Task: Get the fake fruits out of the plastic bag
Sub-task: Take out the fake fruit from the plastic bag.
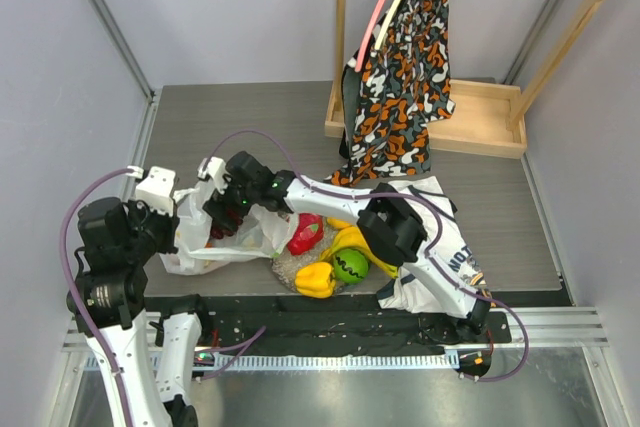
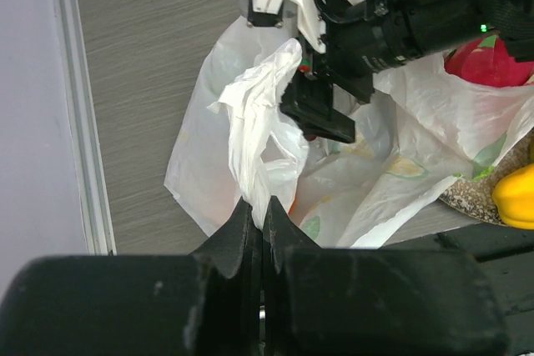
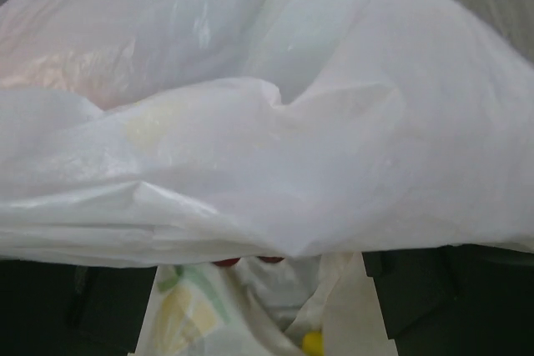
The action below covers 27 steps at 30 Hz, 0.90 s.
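The plastic bag (image 1: 222, 240) lies crumpled at the table's front left, white with lemon prints (image 2: 400, 168). My left gripper (image 2: 263, 208) is shut on a twisted handle of the bag and holds it up. My right gripper (image 1: 226, 209) is open at the bag's mouth, and bag film (image 3: 267, 122) fills its view between the spread dark fingers (image 3: 421, 289). Outside the bag lie a red fruit (image 1: 305, 234), yellow bananas (image 1: 356, 241), a green ball (image 1: 350, 265) and a yellow pepper (image 1: 315, 279). A small yellow patch (image 3: 311, 342) shows inside the bag.
A white jersey with navy trim (image 1: 445, 252) lies under the right arm. An orange-black patterned cloth bag (image 1: 400, 87) hangs from a wooden stand (image 1: 480, 122) at the back right. The table's front edge runs just below the fruits.
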Motion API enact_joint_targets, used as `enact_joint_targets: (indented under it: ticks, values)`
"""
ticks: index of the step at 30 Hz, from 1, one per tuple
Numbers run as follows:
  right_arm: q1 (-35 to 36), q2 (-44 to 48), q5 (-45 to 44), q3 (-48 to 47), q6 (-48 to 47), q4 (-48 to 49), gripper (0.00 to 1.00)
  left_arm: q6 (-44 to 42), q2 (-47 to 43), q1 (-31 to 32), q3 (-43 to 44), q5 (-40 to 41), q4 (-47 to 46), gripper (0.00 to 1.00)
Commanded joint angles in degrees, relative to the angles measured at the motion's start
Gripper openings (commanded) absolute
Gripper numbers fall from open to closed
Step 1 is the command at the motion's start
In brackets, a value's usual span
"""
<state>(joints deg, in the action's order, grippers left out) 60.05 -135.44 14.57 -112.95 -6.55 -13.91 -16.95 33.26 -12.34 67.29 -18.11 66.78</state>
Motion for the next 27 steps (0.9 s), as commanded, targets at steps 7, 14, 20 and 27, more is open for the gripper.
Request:
enact_joint_targets:
  ticks: [7,14,20,27]
  values:
    - [-1.3,-5.5,1.6,-5.5,0.0,3.5,0.53,1.3,2.1,0.2,2.8,-0.9,-0.2,0.0]
    - [-2.7,0.6,8.0,-4.4,-1.2,-0.4,0.01,1.7,3.5,0.2,1.8,-0.6,-3.1,0.0]
    - [-4.5,10.5,17.5,-4.4,-3.1,-1.7,0.01,3.1,4.2,0.2,-0.2,0.2,-8.3,0.0]
    - [-5.2,19.3,22.3,-2.2,-5.8,-5.9,0.01,3.6,6.6,0.1,-0.7,-0.3,-12.5,0.0]
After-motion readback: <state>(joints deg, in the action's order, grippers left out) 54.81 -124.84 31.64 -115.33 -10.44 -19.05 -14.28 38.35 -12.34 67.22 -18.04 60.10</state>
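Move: The red grapes lie inside the bag right at the open right fingers, about 1 cm ahead, 1 cm left and 4 cm below. From that hand, the red dragon fruit is some 18 cm right and 4 cm back, and the yellow pepper about 20 cm right and 13 cm back, both about 4 cm lower. From the left gripper, still holding the gathered bag rim, the grapes are roughly 12 cm ahead, 9 cm right and 22 cm below. Ease the open right gripper a couple of centimetres forward and left, then down about 3 cm into the bag; close it to pinch the grapes by the stem and lift them steeply some 15 cm, speeding up and drifting right and slightly back, with a small wrist turn counter-clockwise. Keep the left gripper clamped on the bag rim and, late on, bring it about 3 cm forward. ##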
